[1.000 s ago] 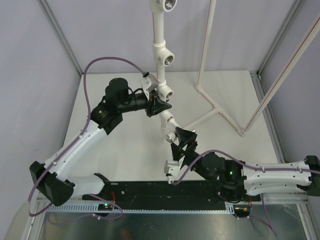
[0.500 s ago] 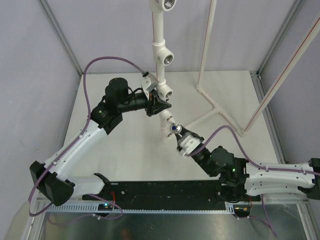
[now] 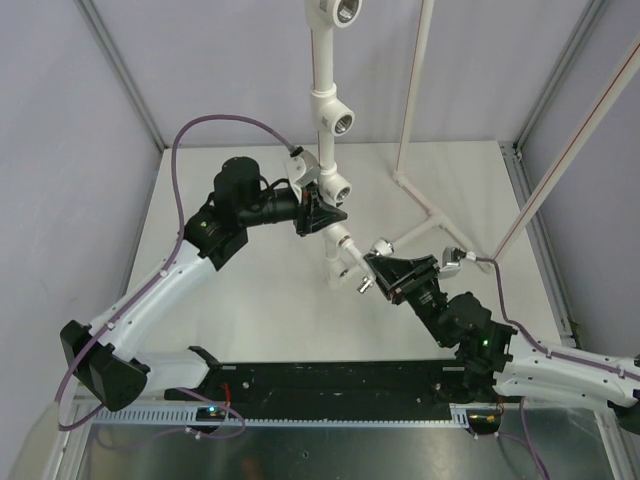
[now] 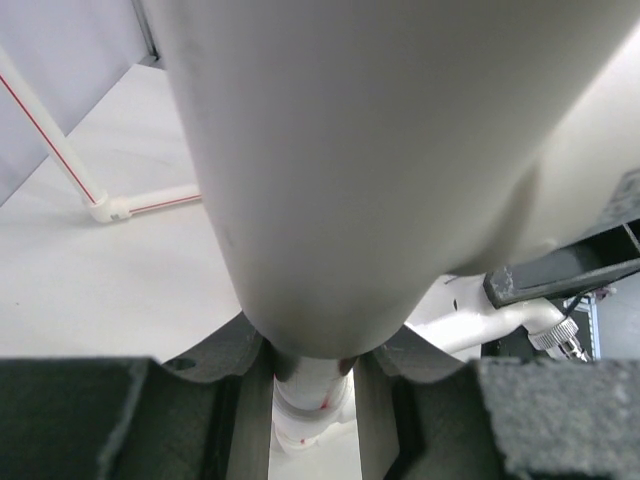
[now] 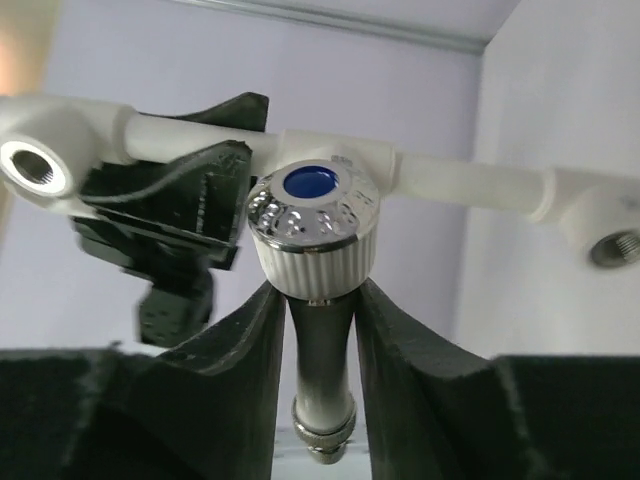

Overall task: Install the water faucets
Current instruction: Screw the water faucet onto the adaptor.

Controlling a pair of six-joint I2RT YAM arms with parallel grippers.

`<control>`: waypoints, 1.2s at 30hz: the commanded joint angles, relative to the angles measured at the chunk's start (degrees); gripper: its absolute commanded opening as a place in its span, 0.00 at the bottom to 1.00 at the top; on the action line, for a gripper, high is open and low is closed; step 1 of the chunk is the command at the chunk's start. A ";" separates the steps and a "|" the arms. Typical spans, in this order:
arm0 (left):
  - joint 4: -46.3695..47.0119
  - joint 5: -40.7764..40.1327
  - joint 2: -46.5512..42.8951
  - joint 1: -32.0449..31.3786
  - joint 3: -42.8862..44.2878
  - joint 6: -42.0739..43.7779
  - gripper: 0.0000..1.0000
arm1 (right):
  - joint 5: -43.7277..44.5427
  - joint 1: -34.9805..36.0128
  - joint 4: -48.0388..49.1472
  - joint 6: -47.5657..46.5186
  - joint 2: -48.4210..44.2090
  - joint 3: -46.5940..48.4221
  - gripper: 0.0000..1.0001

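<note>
A water faucet (image 5: 322, 340) stands upright between my right gripper's (image 5: 320, 385) dark fingers, its ribbed white knob with a blue centre on top and its metal threaded end below. From above, the right gripper (image 3: 374, 268) holds the faucet (image 3: 380, 246) just right of the lowest tee socket (image 3: 346, 243) of the long white pipe frame (image 3: 324, 70). My left gripper (image 3: 318, 215) is shut on that pipe just above this socket. The pipe (image 4: 350, 150) fills the left wrist view, with the left gripper (image 4: 312, 410) clamped round it.
Further threaded tee sockets (image 3: 342, 123) sit higher on the pipe, and two show behind the faucet (image 5: 35, 165) (image 5: 612, 246). A thin white tube frame with a red stripe (image 3: 437, 216) stands at the back right. Grey walls close in the table.
My right gripper has shut on the faucet, turned its wrist over and swung up and right of the lowest socket. The pipe and left gripper shifted slightly right.
</note>
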 commanded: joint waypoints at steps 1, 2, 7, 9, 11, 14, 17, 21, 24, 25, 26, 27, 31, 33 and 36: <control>-7.19 2.81 1.66 -0.02 -0.36 -5.58 0.09 | -7.72 -1.39 6.75 19.17 -0.99 -1.83 0.52; -7.16 2.74 1.66 -0.02 -0.36 -5.54 0.09 | -8.50 -1.65 6.04 18.36 -2.17 -1.92 0.62; -7.21 2.66 1.49 0.03 -0.36 -5.49 0.09 | -6.20 -2.34 -8.13 11.29 -12.44 -4.58 0.80; -7.18 2.76 1.49 0.01 -0.31 -5.54 0.09 | -3.40 -2.70 -19.17 7.94 -19.01 -4.79 0.81; -7.13 2.89 1.44 0.01 -0.28 -5.57 0.09 | -0.02 -3.23 -28.39 3.13 -25.59 -4.44 0.82; -7.10 2.90 1.57 0.01 -0.27 -5.58 0.09 | 5.36 -3.84 -38.21 -11.71 -32.13 -1.52 0.82; -7.18 3.08 1.70 0.01 -0.19 -5.66 0.09 | 8.62 -4.00 -41.97 -29.14 -30.00 3.33 0.82; -7.15 2.95 1.92 0.00 -0.23 -5.67 0.09 | 3.45 -4.02 -41.25 -58.34 -20.63 10.14 0.81; -7.17 3.09 1.99 0.02 -0.27 -5.75 0.10 | -1.35 -3.29 -43.92 -78.46 -14.26 14.51 0.82; -7.20 3.10 2.00 0.00 -0.27 -5.75 0.10 | -0.70 -2.38 -43.82 -83.41 -12.94 14.95 0.83; -7.21 3.11 2.09 -0.01 -0.27 -5.75 0.10 | 0.32 -1.40 -42.45 -88.96 -12.23 15.04 0.84; -7.17 3.11 2.10 -0.02 -0.27 -5.76 0.10 | 0.83 0.02 -40.35 -94.02 -12.06 14.69 0.85; -7.17 3.15 2.26 0.03 -0.19 -5.98 0.10 | -1.93 5.45 -33.38 -121.32 -13.40 10.51 0.87; -7.14 3.04 2.27 -0.01 -0.19 -6.01 0.10 | -2.46 8.06 -27.16 -135.34 -13.87 7.75 0.90; -7.16 2.87 2.23 -0.01 -0.22 -5.94 0.11 | -3.19 10.09 -17.68 -144.61 -12.18 6.32 0.90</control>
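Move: The faucet's body sits right between the right fingers, already gripped. From that hand the adaptor it threads onto lies some 6 cm ahead and 5 cm to the left, about level, with the lowest tee just beyond, roughly 8 cm ahead and 8 cm left. The faucet's knob is about 2 cm ahead, 2 cm right and 2 cm up. From the left hand, the faucet lies some 7 cm back, 8 cm right and 7 cm lower. Backing off a couple of centimetres as its fingers open wide and let go of the faucet, the right hand swings about 11 cm to its right and sinks some 3 cm, then eases roughly 3 cm back left. Meanwhile it rolls some 120 degrees, left side down, unwinding for another grip. The left hand keeps its hold on the pipe above the lowest tee. ##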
